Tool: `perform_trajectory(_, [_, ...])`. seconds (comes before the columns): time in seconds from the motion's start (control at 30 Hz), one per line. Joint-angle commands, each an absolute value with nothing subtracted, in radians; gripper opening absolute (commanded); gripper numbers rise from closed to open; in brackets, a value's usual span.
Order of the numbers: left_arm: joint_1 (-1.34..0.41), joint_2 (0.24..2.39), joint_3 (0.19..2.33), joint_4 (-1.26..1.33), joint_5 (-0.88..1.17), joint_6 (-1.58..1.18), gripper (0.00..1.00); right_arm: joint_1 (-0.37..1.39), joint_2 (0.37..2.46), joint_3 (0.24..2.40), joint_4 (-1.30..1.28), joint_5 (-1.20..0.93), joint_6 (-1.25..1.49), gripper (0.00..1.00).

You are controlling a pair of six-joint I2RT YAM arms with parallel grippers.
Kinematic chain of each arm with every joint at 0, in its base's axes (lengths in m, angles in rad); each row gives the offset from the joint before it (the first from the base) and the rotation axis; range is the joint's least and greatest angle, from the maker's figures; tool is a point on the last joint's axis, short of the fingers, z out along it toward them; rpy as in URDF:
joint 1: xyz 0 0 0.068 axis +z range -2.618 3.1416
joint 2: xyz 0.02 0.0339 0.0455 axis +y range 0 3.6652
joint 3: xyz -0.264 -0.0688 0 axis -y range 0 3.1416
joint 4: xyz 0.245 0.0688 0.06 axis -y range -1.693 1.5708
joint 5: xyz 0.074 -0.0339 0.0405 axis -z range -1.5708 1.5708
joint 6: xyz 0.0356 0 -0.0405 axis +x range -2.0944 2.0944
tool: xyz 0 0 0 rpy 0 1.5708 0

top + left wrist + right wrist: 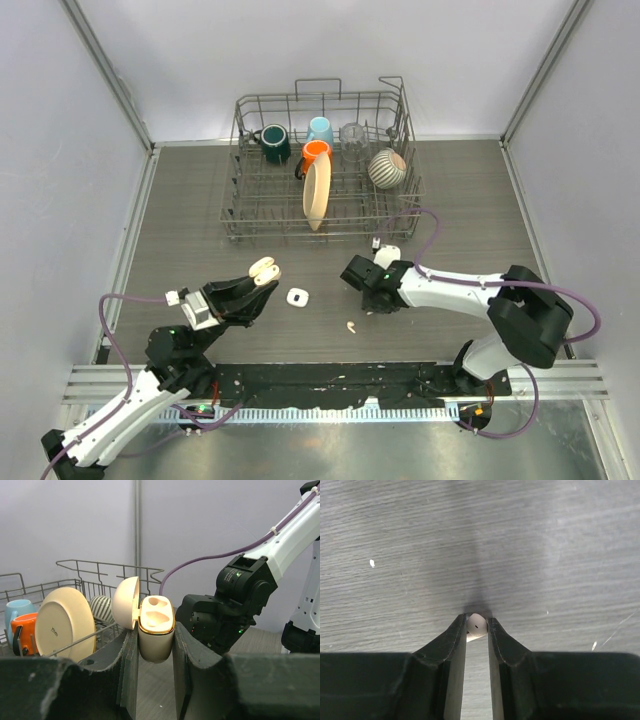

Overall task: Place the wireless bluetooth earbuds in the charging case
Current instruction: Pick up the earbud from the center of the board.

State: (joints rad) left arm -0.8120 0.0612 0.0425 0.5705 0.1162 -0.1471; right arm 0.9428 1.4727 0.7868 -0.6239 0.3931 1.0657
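Note:
My left gripper (258,283) is shut on an open cream charging case (264,268) and holds it above the table. In the left wrist view the case (156,630) sits upright between the fingers (186,650), lid (125,602) swung left, both sockets empty. My right gripper (372,300) points down at the table. In the right wrist view its tips (477,622) are shut on a white earbud (476,625) at the table surface. A second earbud (350,326) lies loose on the table near the right gripper.
A small white rounded-square case (297,296) lies between the grippers. The white piece behind the right gripper is part of that arm. A wire dish rack (240,215) with mugs and a cream plate (316,195) stands at the back. The right arm (240,595) fills the right of the left wrist view.

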Motion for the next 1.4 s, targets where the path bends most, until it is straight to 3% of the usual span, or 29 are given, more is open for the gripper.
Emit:
perform_trajectory(0.0, [-0.816,0.046,-0.049,0.574,0.101,-0.127,0.00,0.937,1.517,0.825,-0.574,0.442,0.815,0.13])
perform_trajectory(0.1, [-0.816,0.041,-0.046,0.568,0.100,-0.127,0.00,0.937,1.511,0.804,-0.529,0.396,0.733,0.18])
perform_trajectory(0.33, [-0.815,0.032,-0.051,0.555,0.095,-0.126,0.00,0.928,1.448,0.759,-0.474,0.364,0.660,0.43])
perform_trajectory(0.57, [-0.816,0.038,-0.051,0.561,0.095,-0.127,0.00,0.913,1.437,0.775,-0.477,0.379,0.690,0.52])
perform_trajectory(0.9, [-0.815,0.035,-0.051,0.555,0.092,-0.127,0.00,0.897,1.465,0.838,-0.627,0.414,1.047,0.49])
perform_trajectory(1.37, [-0.815,0.029,-0.051,0.546,0.089,-0.127,0.00,0.897,1.453,0.779,-0.614,0.353,1.192,0.48])
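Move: The earbud is already between the right hand's fingertips, practically at the hand point and down at the table surface. The other earbud lies about 4 cm back and 4 cm left of that hand; the white case on the table is some 4 cm ahead and 16 cm to its left. From the left hand, the gripped earbud is about 21 cm right, 3 cm ahead and some 26 cm below. The earbud is let go at the table: the right hand edges about 1 cm forward while turning nearly 20 degrees counter-clockwise, its fingers opening as it turns. Still open, it goes on about 1 cm forward and up, turning back clockwise, then sinks and draws back over the earbud to nearly its starting place, fingers astride it, slightly clockwise of the first attitude. ##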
